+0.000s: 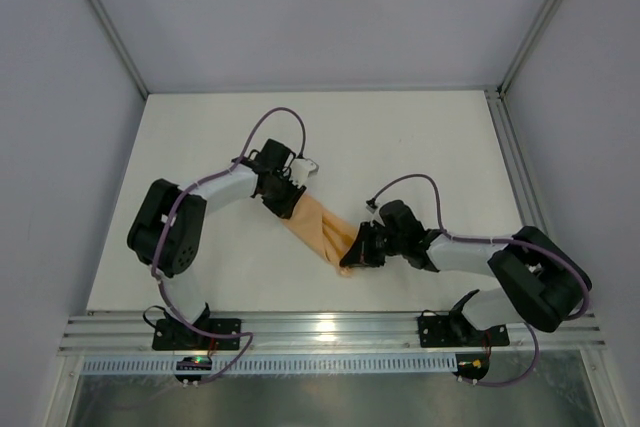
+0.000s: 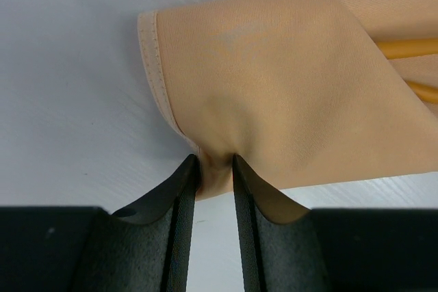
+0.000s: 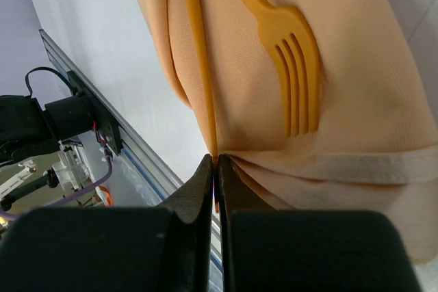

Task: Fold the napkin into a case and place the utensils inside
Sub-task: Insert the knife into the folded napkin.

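Observation:
The peach-orange napkin (image 1: 318,230) lies folded as a narrow case slanting across the white table between both arms. At its upper-left end my left gripper (image 1: 284,204) is shut on a bunched bit of the napkin's (image 2: 274,80) near edge, with cloth pinched between the fingertips (image 2: 215,163). Two orange utensil handles (image 2: 410,48) stick out of the fold at the right. At the case's lower-right end my right gripper (image 1: 353,251) is shut on a thin orange utensil (image 3: 198,52) seen edge-on, at its tip (image 3: 215,162). An orange fork (image 3: 295,66) lies tines-down on the napkin (image 3: 356,87) beside it.
A metal rail (image 1: 320,332) runs along the table's near edge just behind the right gripper. Grey walls and frame posts (image 1: 100,22) enclose the table (image 1: 400,137) on three sides. The right arm's elbow (image 1: 540,282) sits at the table's lower right.

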Motion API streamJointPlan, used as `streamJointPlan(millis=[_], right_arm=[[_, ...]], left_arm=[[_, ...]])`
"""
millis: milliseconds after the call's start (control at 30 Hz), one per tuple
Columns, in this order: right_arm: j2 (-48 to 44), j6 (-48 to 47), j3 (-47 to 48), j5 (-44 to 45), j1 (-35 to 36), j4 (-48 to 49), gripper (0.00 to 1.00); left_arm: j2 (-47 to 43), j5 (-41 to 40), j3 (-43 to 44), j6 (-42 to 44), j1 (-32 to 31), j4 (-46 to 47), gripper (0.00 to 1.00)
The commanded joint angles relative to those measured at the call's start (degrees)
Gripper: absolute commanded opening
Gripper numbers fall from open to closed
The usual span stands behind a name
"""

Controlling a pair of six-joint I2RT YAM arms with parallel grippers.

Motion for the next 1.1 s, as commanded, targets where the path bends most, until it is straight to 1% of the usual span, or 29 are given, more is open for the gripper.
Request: streamJointPlan(millis=[0,167,433,533,567,633,667,733,767,800,900,933,1033,1067], right_arm=[[1.85,-1.02,2.85,0.22,0.48,1.57,0.03],[3.53,-1.1,4.08,-0.13,0.74,1.05,0.03],[4.58,-2.51,5.49,0.92,0.83,-0.97,0.08],[5.02,-3.82,6.72,1.36,0.83,-3.16,0.18],[5.02,-4.35,7.51,1.62,0.74,-4.83,0.23],[4.41,-5.75,8.04,2.94,0.83,-6.85,0.3],[3.45,-6.37,8.56,3.99,0.83,-9.04,0.37],[2.13,-7.34,9.27,5.05,0.83,-11.42,0.42],[1.43,-8.21,9.97,5.66,0.83,-14.13,0.44],[0.72,-8.57,10.24,6.1,0.83,-15.29,0.49],[-2.18,-10.42,12.17,7.34,0.83,-20.39,0.56],[-2.79,-10.94,12.87,7.86,0.92,-21.97,0.6],[-5.78,-12.79,15.5,12.24,1.01,-30.47,0.64],[-7.35,-13.23,16.73,13.04,1.09,-31.99,0.64]], left_arm=[[-2.52,1.84,-0.74,0.96,0.06,1.18,0.3],[-2.61,2.28,-0.74,1.22,0.06,1.17,0.29],[-2.61,1.84,-0.74,1.66,0.15,1.09,0.29],[-2.7,1.58,-0.74,2.1,0.32,0.91,0.29],[-2.7,1.4,-0.83,2.19,0.5,0.82,0.29],[-2.78,1.4,-0.66,2.36,0.76,0.65,0.3],[-3.04,1.4,-0.74,2.54,1.02,0.56,0.3],[-3.31,1.23,-0.74,2.8,1.38,0.21,0.3],[-3.4,1.23,-0.74,2.8,1.64,0.12,0.31],[-3.57,1.05,-0.66,2.98,1.81,0.03,0.31],[-4.01,0.26,-0.31,3.59,1.99,-0.41,0.32],[-4.36,0.17,-0.22,3.68,1.99,-0.49,0.33],[-4.98,-0.27,0.31,3.94,1.99,-0.76,0.34],[-4.98,-0.27,0.57,4.03,1.99,-1.02,0.34]])
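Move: The right hand holds the knife near its blade end, handle already under the napkin's flap; the pocket mouth is about 9 cm ahead, 4 cm left and 1 cm lower. The fork's head lies some 5 cm ahead, 1 cm left and 2 cm below that hand, and the napkin's near corner about 2 cm back, 2 cm down and level sideways. From the left hand, at the napkin's far end, the pocket mouth is roughly 10 cm right, 4 cm back and slightly lower. Finish the knife's push with the right hand still pinching its blade end, easing about 1.5 cm forward and left towards the pocket mouth, then stop there and spread the fingers wide to let go, coming up nearly 3 cm and back to the right by 2 cm, creeping a little forward, as the fingers tip some 10 degrees more steeply down. The left hand stays on the bunched far end of the napkin through the push and release, then eases up and to its left by about 1 cm, its fingers keeping nearly the same gap. ##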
